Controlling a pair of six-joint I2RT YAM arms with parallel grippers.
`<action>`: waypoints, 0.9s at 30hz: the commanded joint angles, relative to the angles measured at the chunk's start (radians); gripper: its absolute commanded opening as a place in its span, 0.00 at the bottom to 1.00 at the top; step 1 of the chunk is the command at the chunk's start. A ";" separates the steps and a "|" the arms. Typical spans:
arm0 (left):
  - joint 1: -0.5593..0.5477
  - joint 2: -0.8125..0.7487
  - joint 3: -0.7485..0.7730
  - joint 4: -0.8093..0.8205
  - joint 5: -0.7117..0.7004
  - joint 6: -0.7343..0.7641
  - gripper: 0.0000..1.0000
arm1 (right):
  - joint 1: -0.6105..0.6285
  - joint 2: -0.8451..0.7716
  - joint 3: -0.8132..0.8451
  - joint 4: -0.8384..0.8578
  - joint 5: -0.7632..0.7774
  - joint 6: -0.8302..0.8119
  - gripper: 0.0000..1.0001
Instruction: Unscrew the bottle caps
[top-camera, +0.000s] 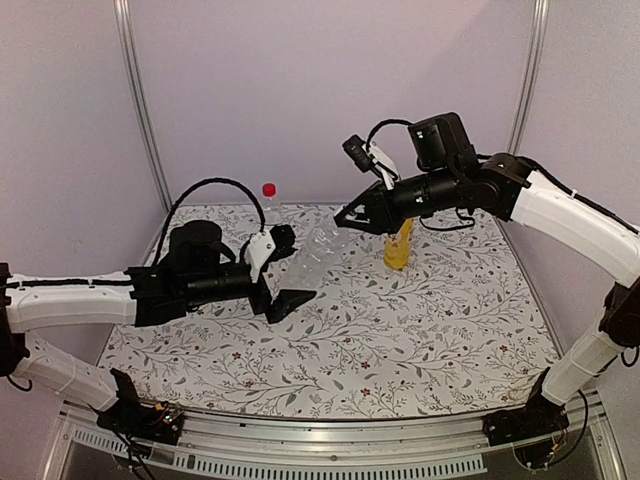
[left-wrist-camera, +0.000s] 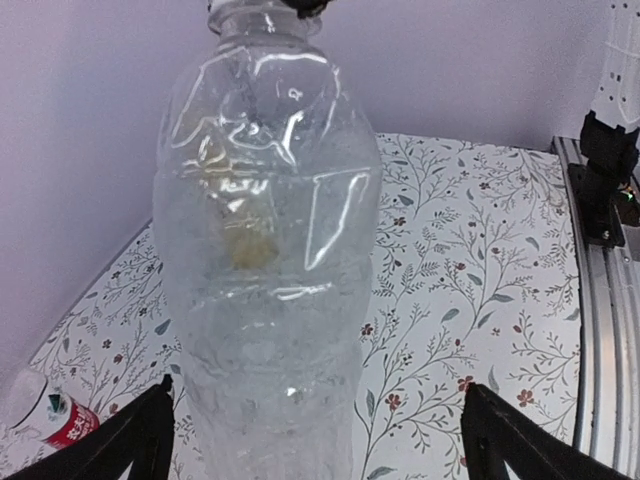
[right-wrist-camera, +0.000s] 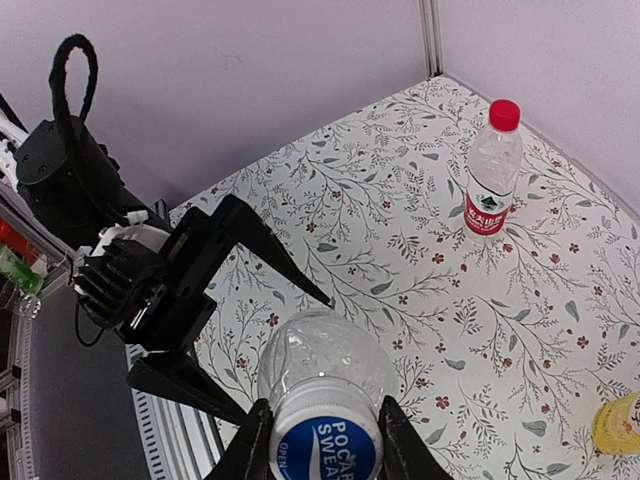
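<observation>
My right gripper (right-wrist-camera: 325, 440) is shut on the blue cap (right-wrist-camera: 326, 452) of the clear unlabelled bottle (right-wrist-camera: 322, 360), gripping it from above. In the top view that bottle (top-camera: 318, 252) leans under the right gripper (top-camera: 346, 217). I cannot tell whether its base rests on the cloth. My left gripper (top-camera: 290, 268) is open. Its fingers (left-wrist-camera: 140, 435) stand either side of the bottle's lower body (left-wrist-camera: 265, 260) without touching it. The red-capped bottle with the red-and-white label (right-wrist-camera: 494, 170) stands at the back left. The yellow-orange bottle (top-camera: 398, 248) stands behind the right gripper.
A floral cloth (top-camera: 400, 340) covers the table. Pale walls with metal posts (top-camera: 140, 110) close the back and sides. A metal rail (top-camera: 330, 445) runs along the near edge. The red-labelled bottle also shows low left in the left wrist view (left-wrist-camera: 50, 412).
</observation>
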 joint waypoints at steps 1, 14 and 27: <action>-0.014 0.041 0.051 0.072 -0.020 0.058 0.98 | 0.006 0.013 0.026 0.045 -0.074 0.016 0.00; -0.016 0.118 0.094 0.071 -0.027 0.087 0.69 | 0.005 0.025 0.023 0.052 -0.085 0.015 0.00; -0.014 0.099 0.061 0.123 -0.040 0.015 0.47 | 0.003 0.035 0.010 0.076 -0.067 0.032 0.48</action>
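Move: The clear bottle hangs tilted from the right hand's pinch at its cap, its middle about 6 cm left of that hand and 8 cm below, level fore and aft. From the open left hand it lies roughly 5 cm right, 2 cm ahead and 3 cm up. The red-capped bottle stands some 32 cm ahead of the left hand, 9 cm left and 13 cm lower; the yellow bottle is about 25 cm ahead of the right hand, 13 cm right and 23 cm lower. The left hand eases forward and to the right by about 3 cm in all, bringing its open fingers around the lower body of the clear bottle, tips slightly up by some 5 degrees, then all but stays in place while the fingers close to about half their opening and take hold of the plastic from both sides. The right hand keeps its pinch at the cap end, shifting only a centimetre or so left and slightly back before it stays in place, its fingers barely easing right at the end. ##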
